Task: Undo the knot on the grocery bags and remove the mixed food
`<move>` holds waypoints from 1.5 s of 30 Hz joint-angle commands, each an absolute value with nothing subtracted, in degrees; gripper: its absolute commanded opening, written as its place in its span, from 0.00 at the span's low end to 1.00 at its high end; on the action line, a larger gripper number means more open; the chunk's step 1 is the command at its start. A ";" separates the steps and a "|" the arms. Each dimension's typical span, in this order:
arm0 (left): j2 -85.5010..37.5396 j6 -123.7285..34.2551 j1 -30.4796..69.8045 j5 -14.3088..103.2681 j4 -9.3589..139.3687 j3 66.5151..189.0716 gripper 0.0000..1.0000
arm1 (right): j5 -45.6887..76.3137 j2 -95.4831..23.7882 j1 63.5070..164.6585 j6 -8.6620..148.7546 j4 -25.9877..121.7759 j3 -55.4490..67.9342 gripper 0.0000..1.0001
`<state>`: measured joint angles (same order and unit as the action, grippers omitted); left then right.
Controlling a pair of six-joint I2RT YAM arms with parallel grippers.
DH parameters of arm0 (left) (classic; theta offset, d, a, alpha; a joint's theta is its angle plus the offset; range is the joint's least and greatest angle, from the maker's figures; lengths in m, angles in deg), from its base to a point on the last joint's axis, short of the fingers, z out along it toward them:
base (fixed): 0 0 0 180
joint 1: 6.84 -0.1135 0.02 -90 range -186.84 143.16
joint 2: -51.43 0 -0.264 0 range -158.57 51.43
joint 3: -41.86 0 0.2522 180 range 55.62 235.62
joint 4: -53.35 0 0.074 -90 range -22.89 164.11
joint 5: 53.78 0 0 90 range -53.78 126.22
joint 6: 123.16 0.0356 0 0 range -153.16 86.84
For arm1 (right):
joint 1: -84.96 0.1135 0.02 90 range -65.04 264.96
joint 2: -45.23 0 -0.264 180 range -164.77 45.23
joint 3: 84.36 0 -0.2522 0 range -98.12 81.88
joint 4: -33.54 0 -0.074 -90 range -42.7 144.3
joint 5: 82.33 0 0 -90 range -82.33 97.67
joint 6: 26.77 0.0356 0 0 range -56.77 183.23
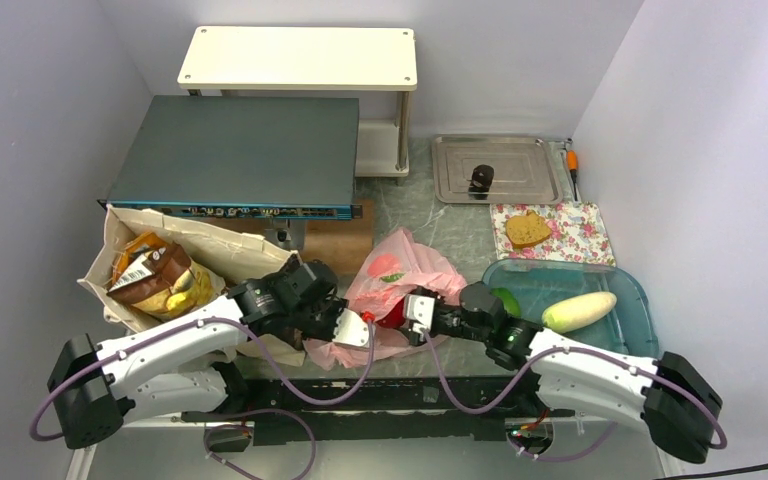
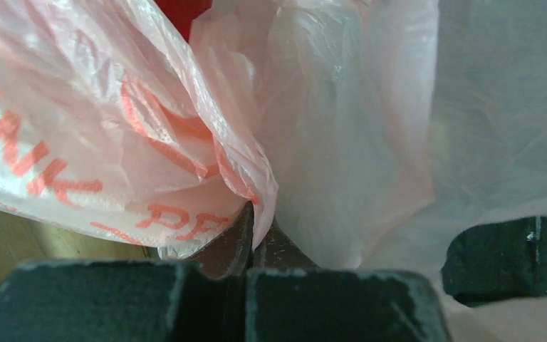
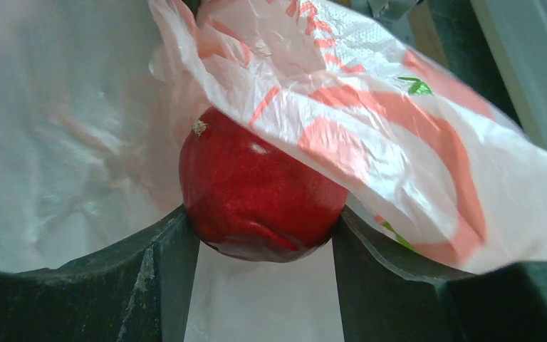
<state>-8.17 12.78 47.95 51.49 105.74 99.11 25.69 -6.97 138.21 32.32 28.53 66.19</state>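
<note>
The thin pink plastic bag (image 1: 410, 268) lies crumpled at the table's middle, its mouth toward the arms. My left gripper (image 1: 363, 326) is shut on a fold of the bag's film (image 2: 256, 192), fingertips pinched together (image 2: 255, 226). My right gripper (image 1: 398, 316) reaches into the bag and is shut on a red round fruit (image 3: 260, 187), its fingers (image 3: 174, 249) pressing both sides. The beige canvas tote (image 1: 125, 235) stands at the left with chip bags (image 1: 155, 275) inside. A white radish (image 1: 578, 311) and a green pepper (image 1: 506, 300) lie in the blue tray (image 1: 630, 290). The knot is out of view.
A dark flat box (image 1: 240, 155) sits behind the tote under a cream shelf (image 1: 300, 57). At the back right are a metal tray (image 1: 525, 180) with a small dark object (image 1: 481, 178) and a floral plate (image 1: 575, 235) holding a bread slice (image 1: 527, 229).
</note>
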 commanded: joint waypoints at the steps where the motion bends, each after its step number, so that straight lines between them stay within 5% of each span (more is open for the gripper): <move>1: -9.79 12.99 46.95 47.88 106.23 100.07 0.00 | 28.56 -0.28 138.20 32.97 32.64 64.92 0.00; 16: -18.25 1.13 40.25 54.73 103.06 113.65 0.00 | 36.45 1.20 136.57 38.21 43.71 54.19 0.00; 39: -18.14 5.60 38.18 56.89 103.13 110.20 0.00 | 29.24 0.28 132.60 51.66 44.42 27.11 0.00; 45: -17.74 5.21 38.16 57.31 102.72 110.83 0.00 | 32.10 0.88 130.27 48.03 51.43 28.74 0.00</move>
<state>-16.58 1.50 36.93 57.41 95.16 112.16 32.73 -1.44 132.07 49.06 64.40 32.97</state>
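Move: The red fruit is already gripped in my right hand, low inside the pink bag, whose bulk is centred about 3 cm ahead of that hand and a few cm lower. The teal basket sits some 35 cm to that hand's right, level with it front to back and roughly 6 cm lower. For my left hand, shut on the bag's rim, the fruit is about 10 cm right, 3 cm ahead, at much the same height. I lift the red fruit about 16 cm with my right hand, drawing back some 3 cm at first and then easing most of the way forward again, grip kept. Meanwhile my left hand keeps pinching the bag rim and takes it about 8 cm forward and nearly as far up, pausing midway, drifting right and tilting its fingertips some 15 degrees towards level. ##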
